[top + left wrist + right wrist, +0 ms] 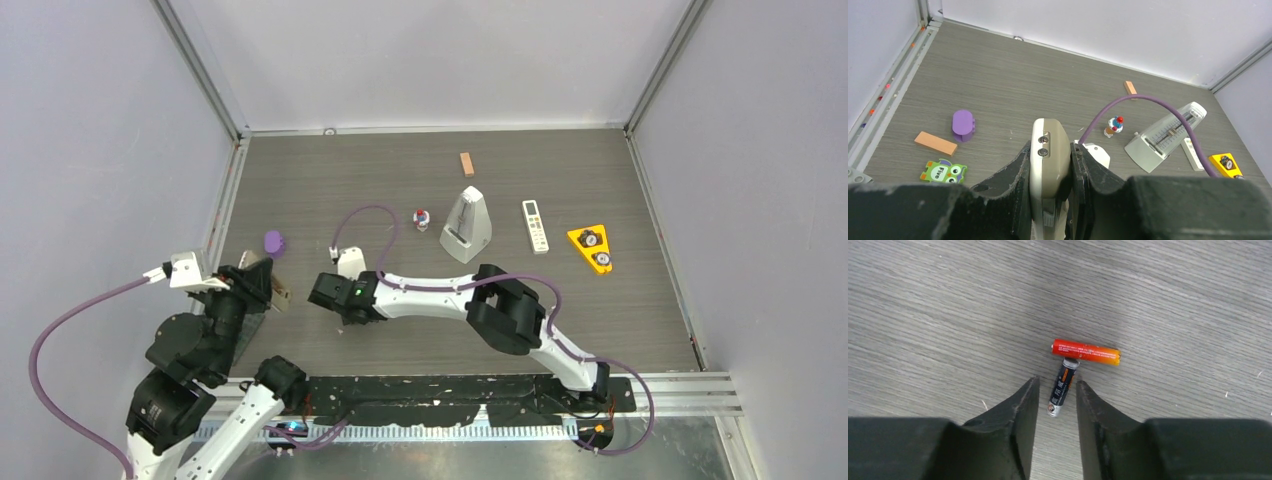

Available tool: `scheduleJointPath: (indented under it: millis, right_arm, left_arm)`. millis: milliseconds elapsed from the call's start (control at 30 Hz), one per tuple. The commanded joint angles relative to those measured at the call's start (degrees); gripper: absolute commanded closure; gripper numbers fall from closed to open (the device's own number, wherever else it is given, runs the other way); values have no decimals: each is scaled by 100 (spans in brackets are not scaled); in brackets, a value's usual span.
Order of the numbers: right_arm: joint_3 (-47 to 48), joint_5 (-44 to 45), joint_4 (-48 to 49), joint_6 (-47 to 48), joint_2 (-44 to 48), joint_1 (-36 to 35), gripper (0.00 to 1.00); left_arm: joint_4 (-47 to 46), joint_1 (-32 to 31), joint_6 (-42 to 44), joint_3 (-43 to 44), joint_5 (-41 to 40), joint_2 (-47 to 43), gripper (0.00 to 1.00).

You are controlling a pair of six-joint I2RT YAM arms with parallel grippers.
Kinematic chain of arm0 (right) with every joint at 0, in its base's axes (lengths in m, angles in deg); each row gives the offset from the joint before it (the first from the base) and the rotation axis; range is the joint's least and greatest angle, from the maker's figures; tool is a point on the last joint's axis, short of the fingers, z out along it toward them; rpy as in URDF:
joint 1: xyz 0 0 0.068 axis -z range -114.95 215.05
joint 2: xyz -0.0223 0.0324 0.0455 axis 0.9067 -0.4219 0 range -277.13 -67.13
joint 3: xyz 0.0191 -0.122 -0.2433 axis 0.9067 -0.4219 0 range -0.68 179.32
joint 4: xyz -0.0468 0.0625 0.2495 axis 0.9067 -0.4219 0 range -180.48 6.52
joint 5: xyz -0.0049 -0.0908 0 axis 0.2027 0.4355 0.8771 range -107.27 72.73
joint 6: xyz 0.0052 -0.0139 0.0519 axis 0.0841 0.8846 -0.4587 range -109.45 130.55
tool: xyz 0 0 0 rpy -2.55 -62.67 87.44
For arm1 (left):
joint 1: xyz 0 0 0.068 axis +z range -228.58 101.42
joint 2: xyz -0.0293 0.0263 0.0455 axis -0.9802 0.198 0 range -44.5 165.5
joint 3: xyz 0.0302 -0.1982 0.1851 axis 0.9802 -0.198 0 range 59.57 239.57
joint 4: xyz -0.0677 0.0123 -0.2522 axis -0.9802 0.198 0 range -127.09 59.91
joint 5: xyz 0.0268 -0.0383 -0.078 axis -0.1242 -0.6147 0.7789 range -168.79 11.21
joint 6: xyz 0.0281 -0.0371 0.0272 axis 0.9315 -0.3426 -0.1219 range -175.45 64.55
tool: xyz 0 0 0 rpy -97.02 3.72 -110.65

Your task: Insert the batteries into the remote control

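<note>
My left gripper [1050,146] is shut on the remote control [1049,134], a slim bar held on edge above the table with its grey-brown side showing; the top view shows that gripper [262,285] at the left. Two batteries lie on the table in a T. The black battery [1063,386] lies lengthways between my right gripper's [1057,382] fingertips, with a gap on each side. Its far end touches the red-orange battery [1086,352], which lies crosswise just beyond the fingertips. The right gripper [335,296] is open and low over the table's middle left.
A grey metronome [468,226], a short white remote with buttons [536,225], a yellow triangle [592,248], a small toy figure [422,219] and a wooden block [466,163] stand further back. At the left lie a purple piece [963,125], an orange block [936,143] and an owl card [943,171].
</note>
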Motion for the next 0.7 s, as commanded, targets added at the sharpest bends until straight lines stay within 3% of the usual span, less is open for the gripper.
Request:
scheduleJointPath:
  millis: [0,33,133,267,433,667]
  right_arm:
    - [251,387,-330,0,-156,-3,67]
    - [247,415,-382,67,-169,-2,78]
    - [67,485,-473,238,-85,0,94]
    - [-945,640,137,698,687,8,95]
    - [-2792,383,1914,1858,2565,17,95]
    - [-5481,-1409,4939,3533,5677,154,95]
  left_arm:
    - [-8,15,-72,12,24,-61,99]
    - [8,15,-72,3,11,-74,99]
    - [134,21,-88,93,-261,-69,99]
    - [221,23,-24,294,-501,26,99]
    - [105,19,-251,177,-142,95,99]
    - [-676,20,-736,-442,1274,233,100]
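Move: The right hand hangs just over the table with its open fingers astride the black battery, which lies within about 1 cm of its hand point. The orange battery lies across that battery's far end, roughly 3 cm ahead and 1 cm right. The remote, held by the left hand, is some 16 cm to the left, 2 cm back and 28 cm up. From the left hand the black battery lies about 3 cm ahead, 17 cm right and 31 cm below. The right fingers close on the black battery and pinch it across its middle while the hand barely shifts, then the hand heads off quickly to the right, low at first and then climbing steeply, about 10 cm right and 9 cm up with a small draw back, away from the orange battery. On the way the wrist turns some 20 degrees counter-clockwise and tips its fingers somewhat more forward, while the left hand keeps its grip on the remote. ##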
